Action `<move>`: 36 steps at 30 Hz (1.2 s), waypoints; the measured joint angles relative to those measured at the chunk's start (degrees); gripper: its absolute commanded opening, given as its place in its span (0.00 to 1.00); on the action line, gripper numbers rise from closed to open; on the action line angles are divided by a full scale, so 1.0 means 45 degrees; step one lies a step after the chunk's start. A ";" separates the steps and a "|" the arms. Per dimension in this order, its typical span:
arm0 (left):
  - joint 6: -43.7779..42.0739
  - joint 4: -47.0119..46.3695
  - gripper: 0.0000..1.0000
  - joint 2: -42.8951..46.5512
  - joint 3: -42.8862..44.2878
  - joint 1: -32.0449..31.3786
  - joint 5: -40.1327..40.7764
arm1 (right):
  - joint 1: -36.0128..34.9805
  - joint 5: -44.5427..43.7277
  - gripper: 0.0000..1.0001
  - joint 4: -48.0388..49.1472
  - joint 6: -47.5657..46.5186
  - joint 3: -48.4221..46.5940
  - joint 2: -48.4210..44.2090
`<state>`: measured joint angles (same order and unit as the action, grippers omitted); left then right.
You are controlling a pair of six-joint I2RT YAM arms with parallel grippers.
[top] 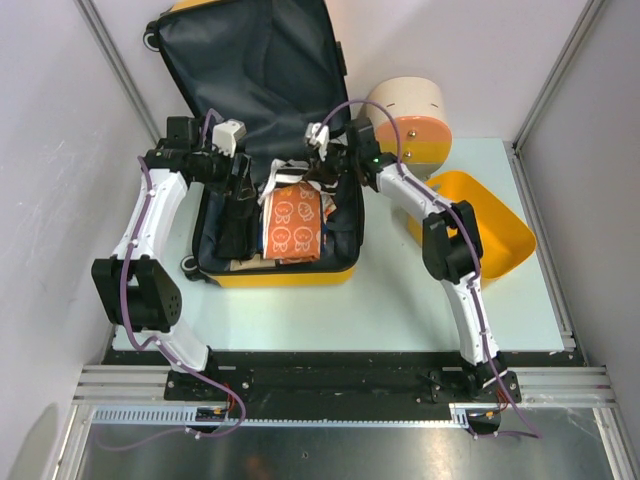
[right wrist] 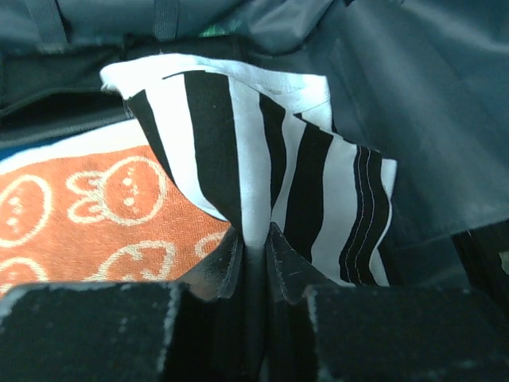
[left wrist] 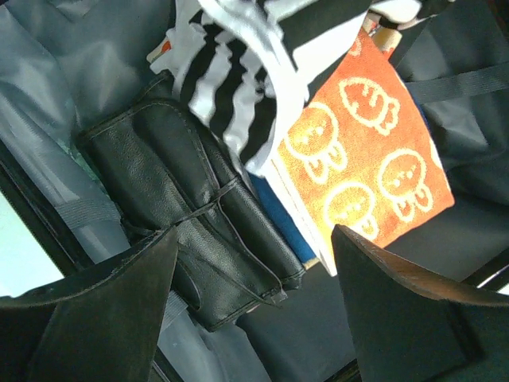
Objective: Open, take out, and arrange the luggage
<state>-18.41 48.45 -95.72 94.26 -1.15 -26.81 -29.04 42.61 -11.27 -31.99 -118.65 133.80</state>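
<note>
The yellow luggage [top: 285,277] lies open on the table, its dark-lined lid [top: 255,70] standing up at the back. Inside it are an orange rabbit-print towel [top: 292,222], a black-and-white striped cloth [right wrist: 238,135] and a black leather pouch [left wrist: 183,199]. My right gripper [right wrist: 254,247] is shut on a fold of the striped cloth, which rises from the jaws above the towel [right wrist: 95,215]. In the top view this gripper [top: 322,178] is over the case's back right. My left gripper [left wrist: 254,302] hangs open over the pouch at the case's left side, holding nothing.
A yellow plastic basket [top: 490,235] sits right of the case, and a cream-and-pink round box [top: 410,120] stands behind it. The pale table [top: 300,320] runs to the front rail. Grey walls close in on both sides.
</note>
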 measured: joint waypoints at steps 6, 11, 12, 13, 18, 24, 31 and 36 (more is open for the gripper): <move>0.0000 0.0015 0.83 -0.0024 0.0087 0.0000 -0.0257 | 0.0903 0.0699 0.00 0.0121 0.3220 -0.0053 -0.0981; 0.0005 -0.0024 0.83 -0.0335 0.0651 0.0000 -0.0602 | 0.2055 0.1020 0.00 -0.0670 0.4532 0.0199 -0.2696; 0.0005 -0.0024 0.83 -0.0427 0.0782 0.0000 -0.0724 | 0.2385 0.1044 0.00 -0.0865 0.4566 0.0544 -0.3288; 0.0019 -0.0039 0.83 -0.0534 0.0918 0.0000 -0.0811 | 0.2739 0.1064 0.00 -0.1175 0.4580 0.0913 -0.3944; 0.0199 -0.0083 0.83 -0.1112 0.1501 0.0000 -0.1379 | 0.4872 0.1044 0.00 -0.2778 0.4172 0.2730 -0.7286; 0.0437 -0.0087 0.82 -0.1758 0.2006 -0.0005 -0.2045 | 0.8068 0.0685 0.00 -0.4954 0.2424 0.5707 -1.1205; 0.0423 -0.0087 0.82 -0.1855 0.2030 -0.0180 -0.2147 | 0.9612 -0.0704 0.00 -0.6873 -0.0102 0.8174 -1.2570; 0.0423 -0.0131 0.82 -0.1855 0.1855 -0.0301 -0.2137 | 0.9811 -0.2123 0.00 -0.6630 -0.0986 0.9194 -1.1953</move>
<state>-16.51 47.86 -104.07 102.61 -2.50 -36.42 15.11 33.06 -41.10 -36.42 -77.28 80.01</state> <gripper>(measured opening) 0.821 0.137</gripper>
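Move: The right hand, holding the striped cloth at the far part of the open suitcase, has the yellow bin about 40 cm to its right, 12 cm back and 12 cm lower. The drawer cabinet stands 24 cm right and 8 cm ahead; the orange towel lies 4 cm left and 12 cm back, slightly below, with the black pouch 16 cm left and equally far back. From the left hand, the bin is some 55 cm right, 8 cm back and 17 cm down. Keeping its pinch on the striped cloth, the right hand swings about 42 cm to the right and some 13 cm back, first rising nearly 20 cm to draw the cloth up out of the suitcase, then sinking about 13 cm over the yellow bin while it turns roughly 50 degrees clockwise, fingers still shut. The left hand, open and empty, shifts about 4 cm right and 3 cm forward over the suitcase. ##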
